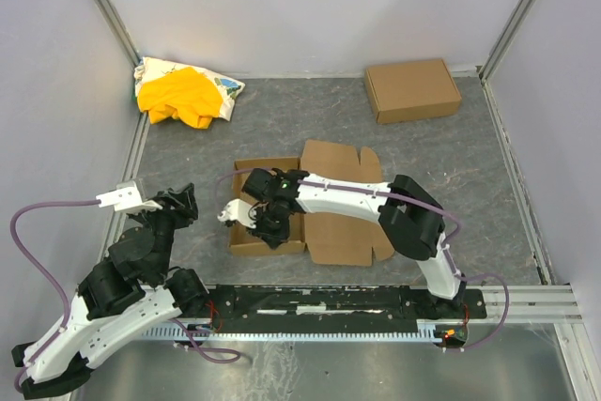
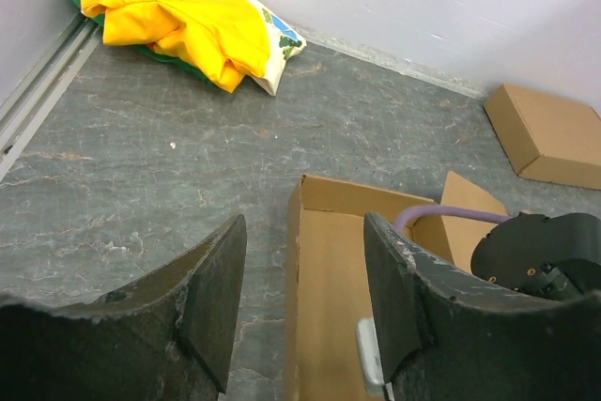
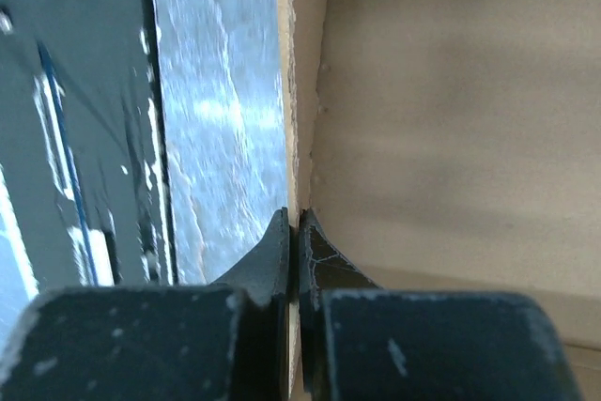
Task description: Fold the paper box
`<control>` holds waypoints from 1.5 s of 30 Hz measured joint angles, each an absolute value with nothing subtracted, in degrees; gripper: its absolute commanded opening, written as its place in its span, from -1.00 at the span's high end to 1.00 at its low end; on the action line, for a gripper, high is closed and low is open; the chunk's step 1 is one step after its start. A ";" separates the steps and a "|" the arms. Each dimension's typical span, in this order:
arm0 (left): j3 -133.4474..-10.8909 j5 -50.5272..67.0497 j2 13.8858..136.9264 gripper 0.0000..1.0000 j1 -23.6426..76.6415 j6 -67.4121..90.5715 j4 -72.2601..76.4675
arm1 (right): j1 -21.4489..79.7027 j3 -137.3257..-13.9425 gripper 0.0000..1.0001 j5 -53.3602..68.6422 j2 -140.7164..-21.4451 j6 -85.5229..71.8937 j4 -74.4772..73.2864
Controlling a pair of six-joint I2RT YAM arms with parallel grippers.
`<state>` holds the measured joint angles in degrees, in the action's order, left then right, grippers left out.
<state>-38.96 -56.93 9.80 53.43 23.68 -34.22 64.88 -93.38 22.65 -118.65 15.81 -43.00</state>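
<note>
The paper box lies mid-table as a brown die-cut sheet. Its left part is folded up into a shallow tray, and flat flaps spread to the right. My right gripper reaches into that tray from the right. In the right wrist view the right gripper is shut on the thin upright wall of the paper box, one finger on each side. My left gripper hovers left of the box. In the left wrist view the left gripper is open and holds nothing, with the tray's left wall below it.
A ready-made brown cardboard box sits at the back right, also in the left wrist view. A yellow-and-white cloth heap fills the back left corner. Grey walls enclose the table, and a metal rail runs along the near edge.
</note>
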 measured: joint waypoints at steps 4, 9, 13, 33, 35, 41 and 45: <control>-38.94 -56.93 9.72 -0.19 53.43 23.68 -34.20 | 63.79 -87.33 0.81 24.16 -115.15 26.52 -44.69; -38.92 -56.90 9.69 -0.19 53.43 23.66 -34.15 | 63.02 -73.06 0.24 24.25 -104.40 38.83 -45.93; -38.81 -56.90 9.69 -0.19 53.43 23.66 -34.13 | 62.57 -68.27 0.26 21.52 -100.79 43.66 -47.20; -38.37 -56.64 9.69 -0.19 53.43 23.66 -34.15 | 59.61 -60.62 0.97 20.56 -89.17 64.55 -48.31; -38.35 -56.60 9.69 -0.19 53.43 23.66 -34.13 | 59.61 -60.73 0.97 21.71 -87.99 66.26 -49.82; -38.26 -56.45 9.56 -0.19 53.43 23.66 -34.13 | 59.61 -60.84 -0.97 21.85 -87.96 67.37 -49.71; -38.22 -56.45 9.30 -0.19 53.43 23.66 -34.11 | 59.61 -60.42 -0.98 22.09 -87.07 67.37 -48.42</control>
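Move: The right hand already pinches the rim of the paper box's near wall, about halfway along, with the wall's middle some 2 cm below it. From there the box's near-right corner lies about 7 cm right and 1 cm back, the tray's middle about 9 cm ahead and 4 cm lower, and the open lid's middle some 17 cm right and 9 cm ahead. From the left hand, the near wall is roughly 16 cm right, 5 cm back and 24 cm below. Rightward, quickly at first, the right hand sweeps about 15 cm along the near side of the box, turning some 40 degrees counter-clockwise to swing the near wall round. Its fingers loosen partway, shut again, and late on part and shut once more as the hand comes up some 3 cm. They finally open wide around the wall near its right-hand corner, letting go. ##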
